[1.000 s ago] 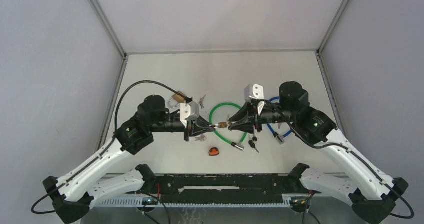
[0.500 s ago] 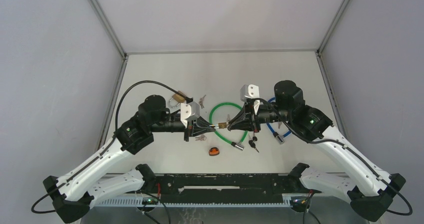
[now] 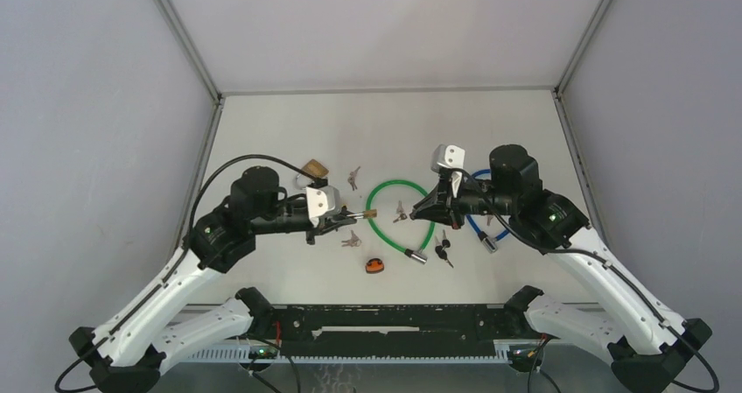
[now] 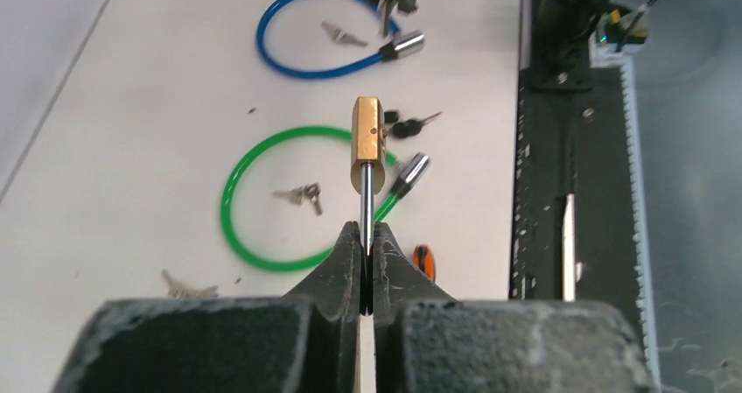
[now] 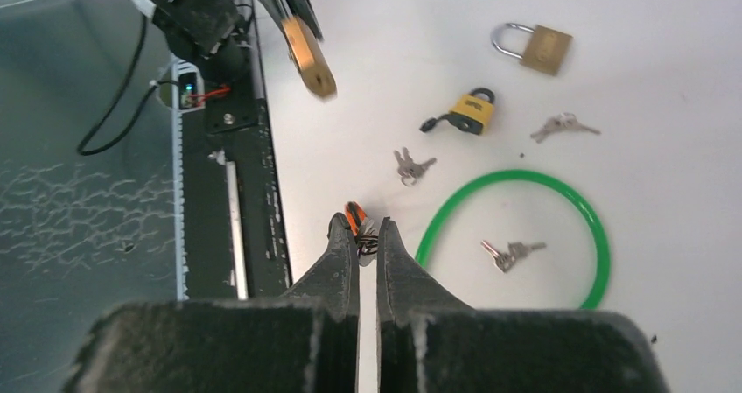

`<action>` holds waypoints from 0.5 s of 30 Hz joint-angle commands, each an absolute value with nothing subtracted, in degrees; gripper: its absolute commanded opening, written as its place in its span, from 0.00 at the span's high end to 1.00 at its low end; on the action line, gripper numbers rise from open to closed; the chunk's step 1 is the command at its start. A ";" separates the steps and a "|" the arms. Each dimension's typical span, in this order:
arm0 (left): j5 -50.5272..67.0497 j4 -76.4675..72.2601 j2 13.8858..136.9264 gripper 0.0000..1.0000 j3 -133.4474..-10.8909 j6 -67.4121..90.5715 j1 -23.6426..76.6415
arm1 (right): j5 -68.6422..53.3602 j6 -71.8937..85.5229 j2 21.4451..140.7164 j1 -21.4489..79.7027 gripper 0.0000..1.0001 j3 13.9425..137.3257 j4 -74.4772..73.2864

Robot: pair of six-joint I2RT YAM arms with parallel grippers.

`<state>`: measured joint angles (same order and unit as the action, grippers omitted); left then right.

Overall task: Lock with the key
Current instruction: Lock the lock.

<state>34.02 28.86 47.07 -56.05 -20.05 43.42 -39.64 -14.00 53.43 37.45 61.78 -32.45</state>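
Observation:
My left gripper [image 3: 348, 214] [image 4: 367, 235] is shut on the steel shackle of a small brass padlock [image 3: 370, 212] [image 4: 367, 139], held level above the table with its body pointing right. The same padlock [image 5: 309, 56] shows at the upper left of the right wrist view. My right gripper [image 3: 416, 211] [image 5: 367, 227] hangs shut a short way to the right of it, with a small bunch of keys between its fingers. A bunch of keys [image 3: 401, 211] [image 5: 512, 251] lies inside the green cable lock [image 3: 398, 182] [image 5: 516, 176] below. No key shows in the held padlock.
More keys [image 3: 353, 177] and another bunch [image 3: 350, 240] lie near the left gripper, black-headed keys [image 3: 444, 251] by the green lock's end. A brass padlock [image 3: 312, 166], a yellow padlock [image 5: 472, 111], an orange tag [image 3: 374, 266] and a blue cable lock [image 3: 477, 228] are on the table.
The two grippers have drawn apart. My left arm pulled left with the padlock in it. My right gripper shut and backed off to the right, away from the padlock.

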 commanded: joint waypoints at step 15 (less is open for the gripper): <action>17.38 59.61 46.02 1.00 -32.89 -73.49 19.20 | -36.67 11.28 73.97 51.76 1.00 49.83 6.56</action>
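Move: The left hand, gripping the small brass padlock by its shackle, is bound for bare table about 18 cm to its left, 3 cm ahead and 28 cm down. The yellow padlock lies roughly 15 cm ahead and 6 cm left, loose silver keys 7 cm ahead and 2 cm left. For the right hand, the orange lock lies some 10 cm left, level fore and aft, 28 cm down; the green cable's metal end is 2 cm ahead, 1 cm right. Still pinching the small brass padlock's shackle, the left hand swoops down nearly 20 cm and left about 15 towards the open table on its own side, its fingers tipping some 40 degrees towards straight down. The right hand, fingers staying shut on its keys, sinks about 8 cm and then swings left about 7 towards the orange lock, tilting slightly. ##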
